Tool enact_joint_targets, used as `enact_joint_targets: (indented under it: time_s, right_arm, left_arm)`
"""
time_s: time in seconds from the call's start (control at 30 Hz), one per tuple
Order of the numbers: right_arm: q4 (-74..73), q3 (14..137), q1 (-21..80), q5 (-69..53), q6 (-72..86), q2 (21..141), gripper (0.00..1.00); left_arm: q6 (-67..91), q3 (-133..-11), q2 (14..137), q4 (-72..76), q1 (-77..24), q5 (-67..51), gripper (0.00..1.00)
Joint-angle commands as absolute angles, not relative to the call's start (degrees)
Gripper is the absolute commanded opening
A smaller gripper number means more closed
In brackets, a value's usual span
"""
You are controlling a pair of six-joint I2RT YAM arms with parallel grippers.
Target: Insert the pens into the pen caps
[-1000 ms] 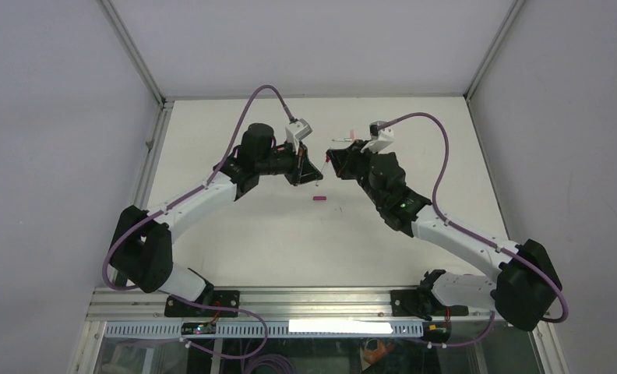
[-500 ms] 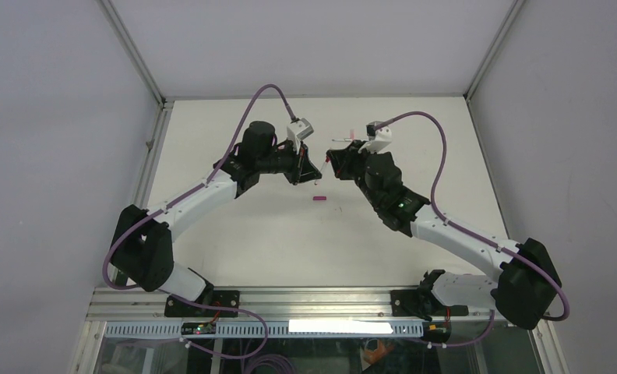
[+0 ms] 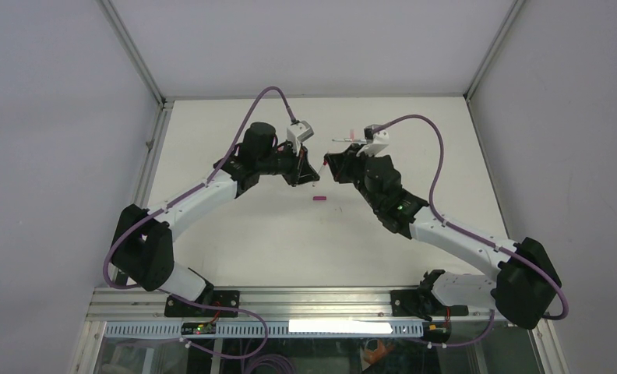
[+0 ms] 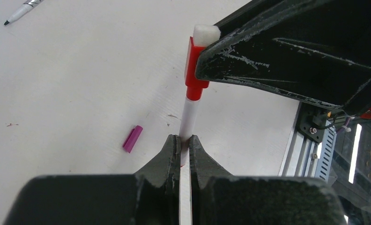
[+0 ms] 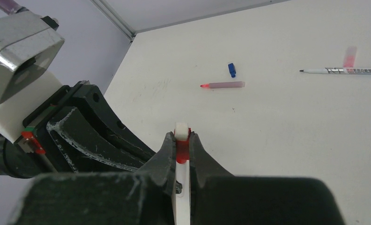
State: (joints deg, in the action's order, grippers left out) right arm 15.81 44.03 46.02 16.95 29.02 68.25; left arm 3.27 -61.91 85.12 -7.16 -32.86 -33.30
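Observation:
My left gripper [image 4: 183, 138] is shut on a thin white pen [image 4: 189, 117]. The pen's red-collared end sits inside a red pen cap [image 4: 192, 70] with a white end. My right gripper [image 5: 181, 136] is shut on that red cap [image 5: 181, 149]. The two grippers meet tip to tip above the table's far middle, left gripper [image 3: 312, 173] beside right gripper [image 3: 328, 165]. A magenta cap [image 3: 319, 199] lies loose on the table just below them, also the magenta cap [image 4: 132, 138] in the left wrist view.
On the table beyond the grippers lie a blue cap [image 5: 231, 70], a pink pen [image 5: 223, 85], a white pen with a black tip [image 5: 343, 71] and a blurred pink cap [image 5: 349, 56]. That white pen [image 3: 344, 140] lies near the back edge.
The right gripper has barely moved and is still close to the left gripper. The pen end and the red cap still meet. Both grips stay shut.

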Motion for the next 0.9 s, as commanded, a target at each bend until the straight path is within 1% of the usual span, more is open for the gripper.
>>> enact_joint_targets:
  time_s: [0.0,0.37,0.53,0.63,0.87]
  right_arm:
    - [3.8,39.5,48.9,5.2,30.0,70.3,0.00]
    - [2.9,38.5,49.0,4.2,30.3,70.4,0.00]
    - [4.4,38.7,49.4,3.9,30.9,72.0,0.00]
    - [4.7,39.2,49.4,4.0,30.8,72.8,0.00]
    - [3.7,40.7,49.4,7.9,28.0,71.1,0.00]
  left_arm:
    - [1.1,-67.9,82.4,10.2,-30.1,-28.0,0.00]
    - [1.3,-66.8,81.5,11.4,-28.7,-27.7,0.00]
    - [1.5,-66.6,81.9,12.0,-28.7,-29.6,0.00]
    - [0.8,-67.4,82.9,9.9,-28.7,-30.6,0.00]
    - [0.8,-64.2,83.3,5.6,-28.4,-24.5,0.00]
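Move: The left fingers hold the white pen near its lower end. The red cap, already on its upper end in the right fingers, is about 4 cm ahead, 3 cm right and 5 cm above. From the right hand, the pen's gripped part lies some 4 cm back, 2 cm left and 5 cm below. The magenta cap lies on the table, roughly 6 cm ahead, 1 cm right and 18 cm below the left hand. Keep the right grip on the red cap and bear it slowly down the pen against the left grip, then plunge about 13 cm down and 7 cm back, fingers tipping down, drawing the pen out of the left pads. Let the left hand drift forward-left, then spring up about 8 cm and forward past the cap's former place, rolling some 20 degrees, empty fingers closing up. ##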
